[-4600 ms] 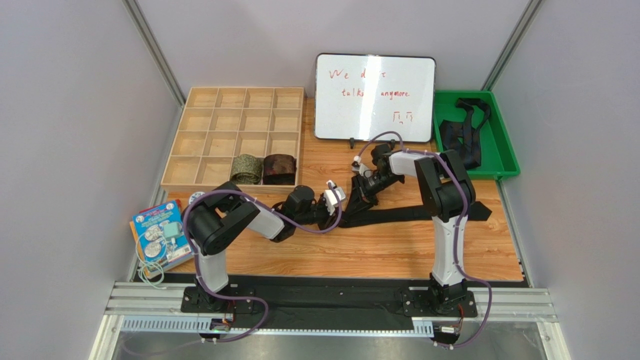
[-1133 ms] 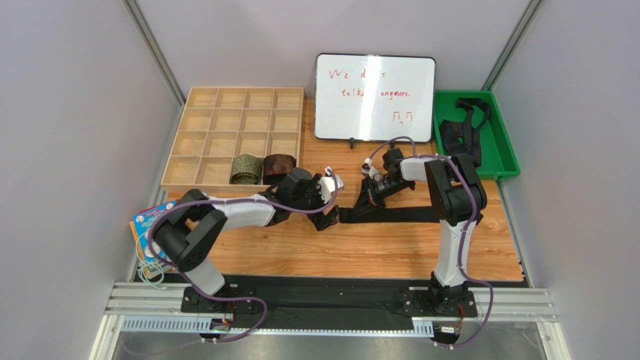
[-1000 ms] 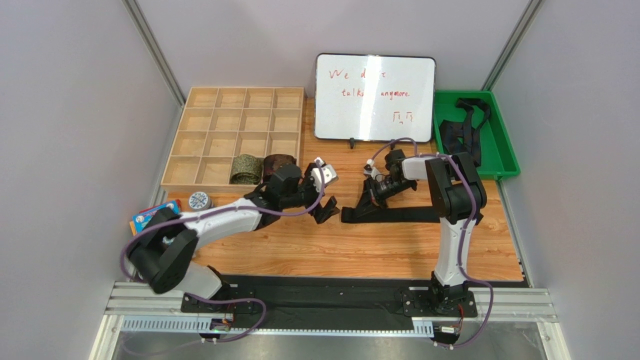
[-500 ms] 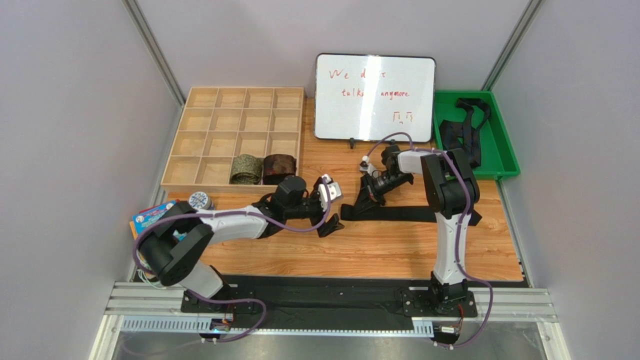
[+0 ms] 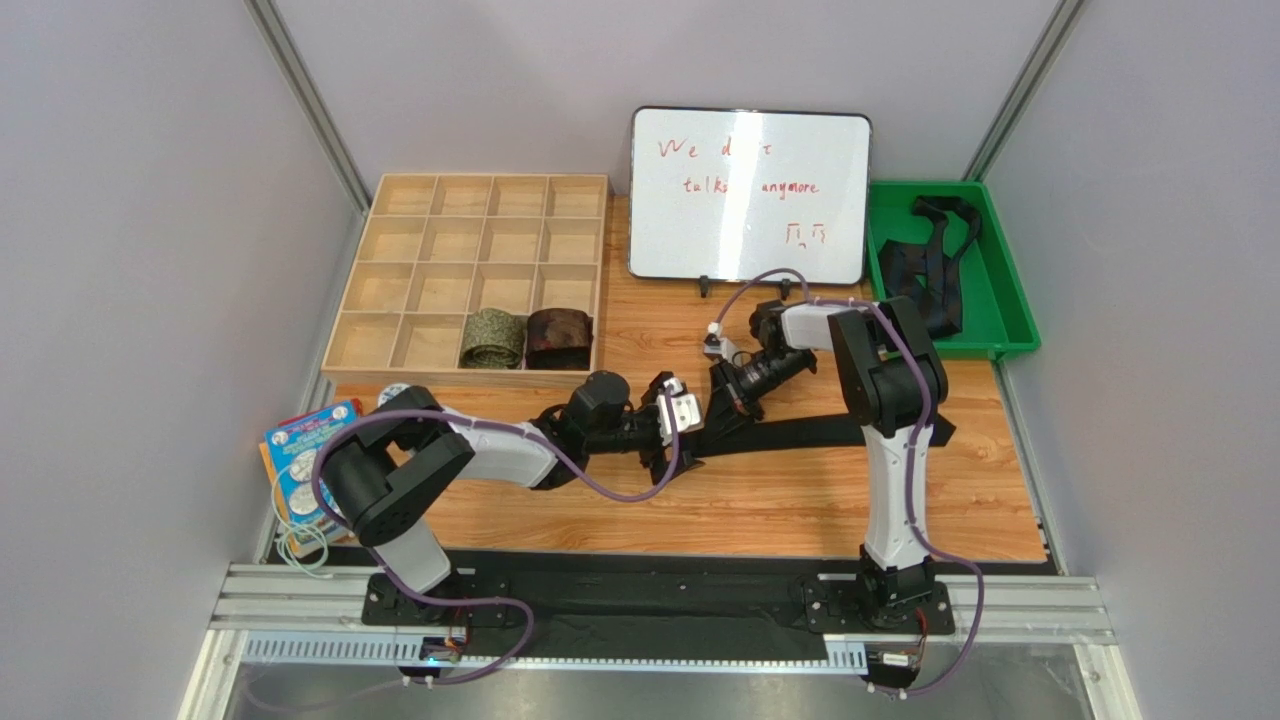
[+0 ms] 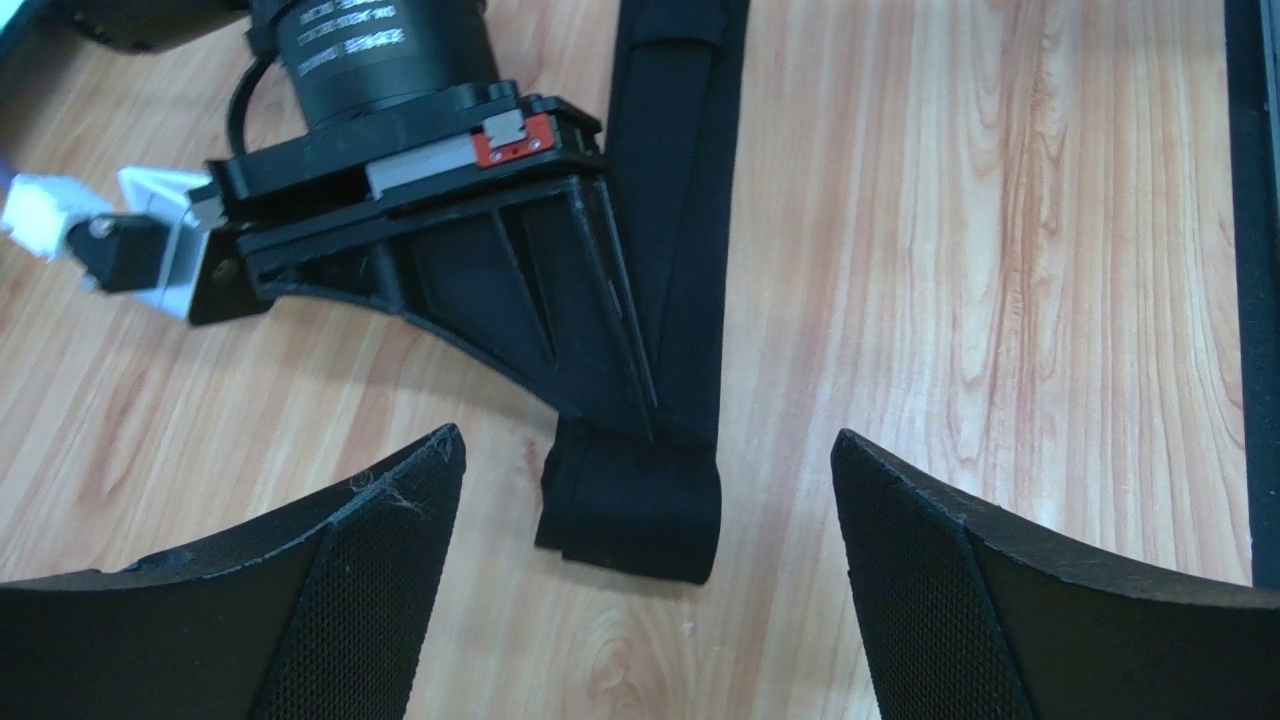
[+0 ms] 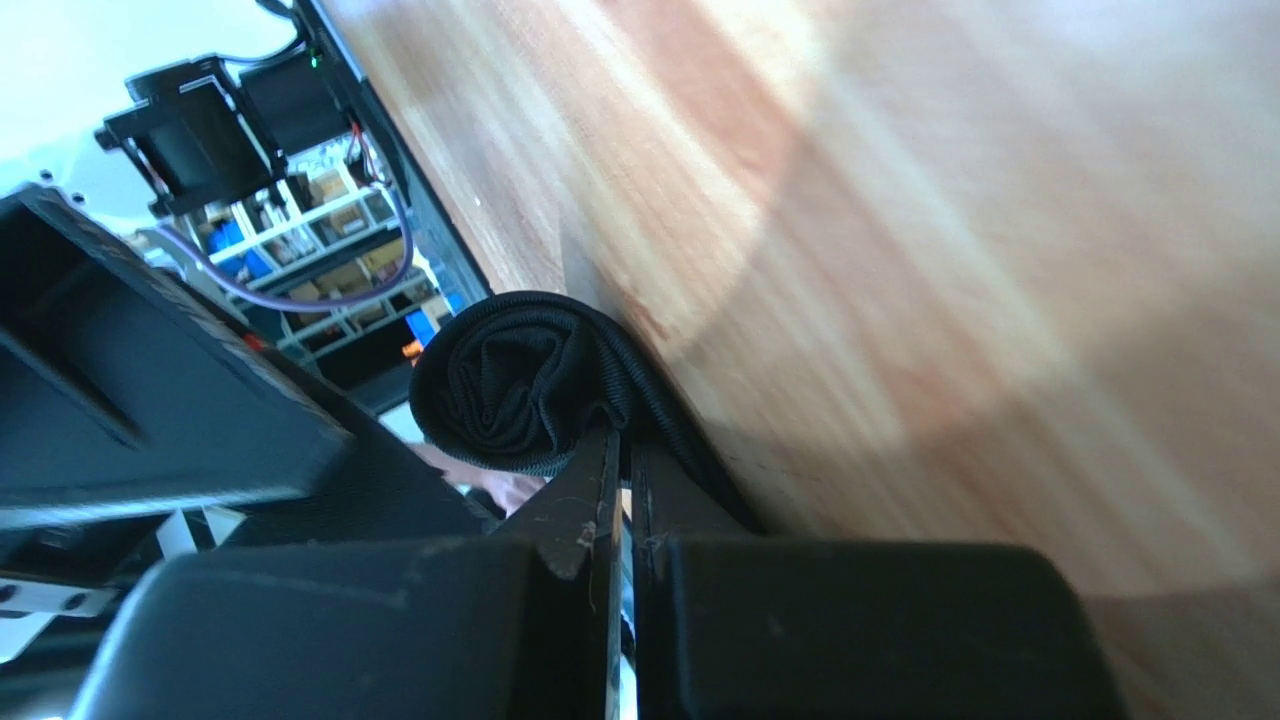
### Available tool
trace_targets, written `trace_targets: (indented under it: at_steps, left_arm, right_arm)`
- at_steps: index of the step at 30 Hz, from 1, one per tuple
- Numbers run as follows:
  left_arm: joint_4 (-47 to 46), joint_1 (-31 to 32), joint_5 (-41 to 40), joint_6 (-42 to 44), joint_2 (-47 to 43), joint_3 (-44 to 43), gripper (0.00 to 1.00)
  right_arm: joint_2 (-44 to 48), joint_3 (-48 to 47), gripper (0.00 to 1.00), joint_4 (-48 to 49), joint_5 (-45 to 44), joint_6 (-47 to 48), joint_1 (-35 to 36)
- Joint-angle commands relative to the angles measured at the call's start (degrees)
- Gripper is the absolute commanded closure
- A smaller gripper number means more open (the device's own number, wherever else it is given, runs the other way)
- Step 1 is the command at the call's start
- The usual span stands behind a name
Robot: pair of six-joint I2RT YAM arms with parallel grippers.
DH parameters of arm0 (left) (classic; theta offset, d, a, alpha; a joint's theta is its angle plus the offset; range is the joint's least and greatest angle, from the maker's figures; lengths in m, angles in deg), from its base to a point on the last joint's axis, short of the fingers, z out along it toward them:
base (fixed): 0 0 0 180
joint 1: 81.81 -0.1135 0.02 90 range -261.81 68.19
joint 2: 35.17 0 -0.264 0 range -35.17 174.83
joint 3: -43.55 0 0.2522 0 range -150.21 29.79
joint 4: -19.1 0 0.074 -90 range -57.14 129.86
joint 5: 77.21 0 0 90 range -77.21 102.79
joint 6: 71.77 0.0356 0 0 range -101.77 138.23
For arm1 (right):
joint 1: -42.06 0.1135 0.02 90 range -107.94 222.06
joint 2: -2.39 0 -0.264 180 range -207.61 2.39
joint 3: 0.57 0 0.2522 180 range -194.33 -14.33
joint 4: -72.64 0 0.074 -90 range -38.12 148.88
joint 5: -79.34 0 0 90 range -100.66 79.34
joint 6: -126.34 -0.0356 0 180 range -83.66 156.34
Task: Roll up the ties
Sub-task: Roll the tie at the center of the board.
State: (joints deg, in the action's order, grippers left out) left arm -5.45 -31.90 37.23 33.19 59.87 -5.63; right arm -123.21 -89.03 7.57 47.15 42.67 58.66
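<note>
A black tie (image 5: 842, 434) lies flat across the wooden table, its left end folded into a small roll (image 6: 631, 513). My right gripper (image 5: 732, 396) is shut on that rolled end (image 7: 519, 375), the fabric wrapped at its fingertips (image 7: 601, 450). My left gripper (image 6: 643, 441) is open, with one finger on each side of the roll and touching nothing. From above, the left gripper (image 5: 679, 432) sits just left of the right one. An olive patterned tie coil (image 5: 492, 336) and a reddish-brown tie coil (image 5: 559, 336) sit in the wooden box.
The compartmented wooden box (image 5: 368, 285) stands at the back left. A whiteboard (image 5: 748, 195) is at the back centre, and a green tray (image 5: 1025, 308) with loose black ties (image 5: 920, 267) at the back right. A colourful book (image 5: 313, 468) lies at the left edge.
My left arm rose slightly at the tie's left end, its gripper now open. The right gripper shifted slightly towards the front with the tie end.
</note>
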Motion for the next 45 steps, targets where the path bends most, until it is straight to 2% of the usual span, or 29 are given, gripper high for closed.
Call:
trace_targets:
  at_steps: [1, 10, 13, 14, 17, 20, 23, 24, 27, 34, 42, 45]
  left_arm:
    - [-5.6, 1.3, 0.1, 2.6, 2.3, 1.2, 0.07]
    - [-6.3, 1.4, -5.1, 5.6, 8.7, 0.8, 0.21]
    - [-5.1, 1.4, -6.5, 6.3, 9.3, 0.5, 0.32]
    - [-4.3, 1.3, -6.3, 6.3, 9.2, 0.4, 0.41]
    - [-0.7, 1.3, -5.1, 6.2, 8.7, -0.3, 0.5]
    - [2.7, 1.4, -4.1, 6.5, 8.0, -0.6, 0.59]
    - [8.4, 1.3, -4.2, 7.0, 7.7, -2.0, 0.66]
    - [10.9, 1.4, -4.6, 7.2, 7.8, -2.7, 0.67]
    - [15.2, 1.3, -6.2, 6.7, 7.7, -4.2, 0.68]
    - [22.6, 1.3, -6.1, 3.9, 8.3, -7.8, 0.68]
    - [27.0, 1.3, -7.7, 3.3, 9.1, -10.6, 0.67]
    - [27.6, 1.3, -7.9, 3.2, 9.2, -11.2, 0.66]
  right_arm:
    - [-2.7, 3.3, 1.0, -1.5, -7.4, 0.0, 1.9]
    - [-1.8, 3.9, 1.0, 0.9, -4.6, -2.1, 1.9]
    - [-1.5, 4.0, 1.0, 1.5, -3.7, -2.5, 1.9]
    - [-1.4, 4.1, 1.0, 1.6, -3.1, -2.6, 1.9]
    - [-1.1, 3.9, 1.0, 3.0, -2.3, -3.7, 1.9]
    - [0.1, 3.5, 0.96, 3.6, -1.5, -4.6, 1.7]
    - [2.1, 2.9, 0.81, 3.3, -1.3, -5.2, 0.6]
    - [4.1, 2.6, 0.72, 3.2, -1.4, -5.2, -0.3]
    - [8.8, 2.2, 0.6, 2.1, -2.6, -4.5, -2.2]
    - [15.2, 4.6, 0.58, 5.2, -4.5, -6.0, -1.5]
    - [12.5, 5.4, 0.55, 10.2, -5.4, -8.9, 2.6]
    - [10.6, 5.0, 0.58, 11.8, -6.5, -9.3, 2.6]
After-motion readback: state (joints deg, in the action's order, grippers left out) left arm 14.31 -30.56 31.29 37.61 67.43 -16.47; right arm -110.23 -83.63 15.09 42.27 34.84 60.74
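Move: The black tie's roll lies some 5 cm below the open left hand, about 1 cm ahead and 1 cm to its right; from the right hand, whose shut fingertips already rest on it, it is about 2 cm to the left, level in depth and height. From the left hand, the middle of the flat unrolled tail is some 18 cm to the right and 2 ahead, and the brown rolled tie about 17 cm left and 15 ahead. Left sinks about 5 cm and pinches the roll's ends; right opens, lifts off about 5 cm, then dips. ##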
